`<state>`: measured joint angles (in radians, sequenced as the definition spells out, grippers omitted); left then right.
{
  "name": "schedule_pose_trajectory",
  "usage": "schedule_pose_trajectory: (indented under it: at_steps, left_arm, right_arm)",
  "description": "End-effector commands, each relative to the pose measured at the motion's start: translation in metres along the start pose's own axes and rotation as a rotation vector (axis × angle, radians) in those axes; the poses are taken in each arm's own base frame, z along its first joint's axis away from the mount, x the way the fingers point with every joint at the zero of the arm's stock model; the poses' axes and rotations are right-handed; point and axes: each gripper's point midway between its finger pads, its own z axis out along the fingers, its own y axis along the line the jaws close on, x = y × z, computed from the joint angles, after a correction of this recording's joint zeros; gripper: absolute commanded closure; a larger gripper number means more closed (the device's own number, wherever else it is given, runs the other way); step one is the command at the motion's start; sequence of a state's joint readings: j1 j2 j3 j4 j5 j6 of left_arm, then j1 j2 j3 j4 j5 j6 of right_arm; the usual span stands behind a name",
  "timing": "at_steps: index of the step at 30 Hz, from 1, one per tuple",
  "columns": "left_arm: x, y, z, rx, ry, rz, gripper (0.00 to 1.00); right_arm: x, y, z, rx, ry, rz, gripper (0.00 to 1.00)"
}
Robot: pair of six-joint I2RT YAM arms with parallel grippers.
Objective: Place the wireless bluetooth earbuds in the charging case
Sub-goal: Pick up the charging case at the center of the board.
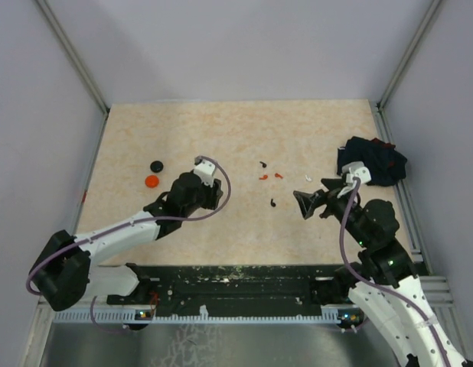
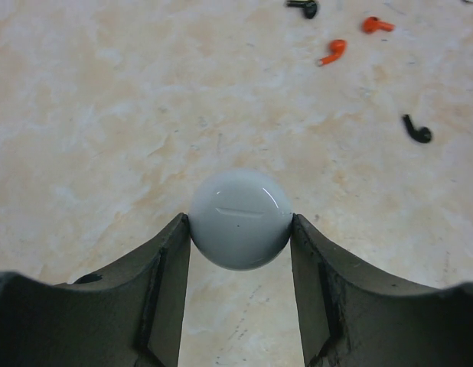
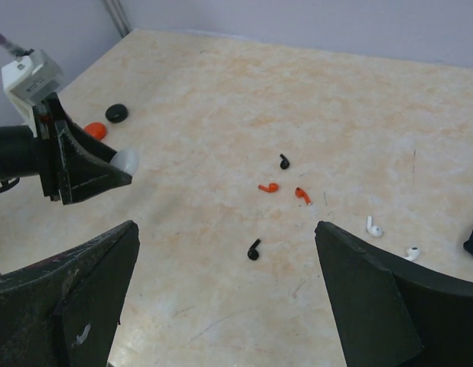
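My left gripper [image 2: 240, 229] is shut on a round white charging case [image 2: 240, 219], pinched at its sides between the fingertips. The right wrist view also shows this case [image 3: 125, 160] in the left gripper [image 3: 123, 170], at the left. Several earbuds lie loose on the table: a black one [image 3: 284, 161], two orange ones [image 3: 269, 187] [image 3: 301, 194], a second black [image 3: 254, 250] and two white [image 3: 373, 226] [image 3: 412, 252]. My right gripper [image 1: 303, 205] stands wide open and empty, just right of the near black earbud [image 1: 272, 203].
A black disc [image 1: 156, 165] and a red disc [image 1: 151, 181] lie at the table's left. A dark navy cloth bundle [image 1: 372, 160] sits at the right edge behind the right arm. Grey walls and metal rails enclose the table.
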<state>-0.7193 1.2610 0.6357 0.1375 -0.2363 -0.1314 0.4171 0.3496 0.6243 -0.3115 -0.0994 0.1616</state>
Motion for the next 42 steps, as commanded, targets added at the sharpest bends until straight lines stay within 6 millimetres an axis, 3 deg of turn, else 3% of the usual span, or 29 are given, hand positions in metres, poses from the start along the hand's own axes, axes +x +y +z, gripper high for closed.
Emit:
schedule_pose_trajectory:
  at_steps: [1,5,11,19,25,42]
  left_arm:
    - [-0.026,-0.036,-0.017,0.116,-0.126,0.112,0.56]
    - [-0.032,-0.063,-0.034,0.168,-0.177,0.188,0.57]
    - [-0.042,-0.084,-0.054,0.208,-0.274,0.283,0.57]
    - [-0.051,-0.088,-0.069,0.224,-0.393,0.379,0.58]
    - [-0.053,-0.090,-0.076,0.256,-0.448,0.422,0.57]
    - [-0.063,-0.112,-0.083,0.360,-0.524,0.485,0.56]
  right_arm:
    - [-0.012,0.020,0.006,-0.089,0.026,0.042,0.02]
    - [-0.020,0.025,0.018,-0.101,0.012,0.108,0.02]
    - [-0.026,0.031,0.046,-0.132,0.022,0.175,0.02]
    - [-0.025,0.054,0.079,-0.259,0.118,0.229,0.07]
    - [-0.005,0.076,0.101,-0.398,0.265,0.278,0.17]
    - [0.032,0.130,0.106,-0.637,0.426,0.324,0.28]
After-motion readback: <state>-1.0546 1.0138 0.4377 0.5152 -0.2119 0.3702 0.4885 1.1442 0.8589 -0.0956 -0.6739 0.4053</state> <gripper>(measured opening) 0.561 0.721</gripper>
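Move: The charging case is already pinched between the left fingers, right at that hand's point. From the right hand it lies about 27 cm to the left, some 8 cm ahead and roughly 16 cm lower. On the table 26 cm below the right hand, the near black earbud lies about 10 cm ahead and 8 cm left, and two orange earbuds lie farther out, around 19 cm ahead and 10 cm left, and 20 cm ahead and 6 cm left. The right hand sweeps about 15 cm left over the near black earbud's side of the board towards the held charging case, sinking some 5 cm, reaching forward and then easing partly back, while it turns counter-clockwise and tips down about 30 degrees each and its wide-open fingers narrow to roughly three quarters without touching the case. The left hand keeps its pinch on the case and carries it back, up and to the right, each by 7 to 8 cm, turning clockwise as its fingers tip up from slanting down to nearly level, so that the case faces the oncoming right fingers. ##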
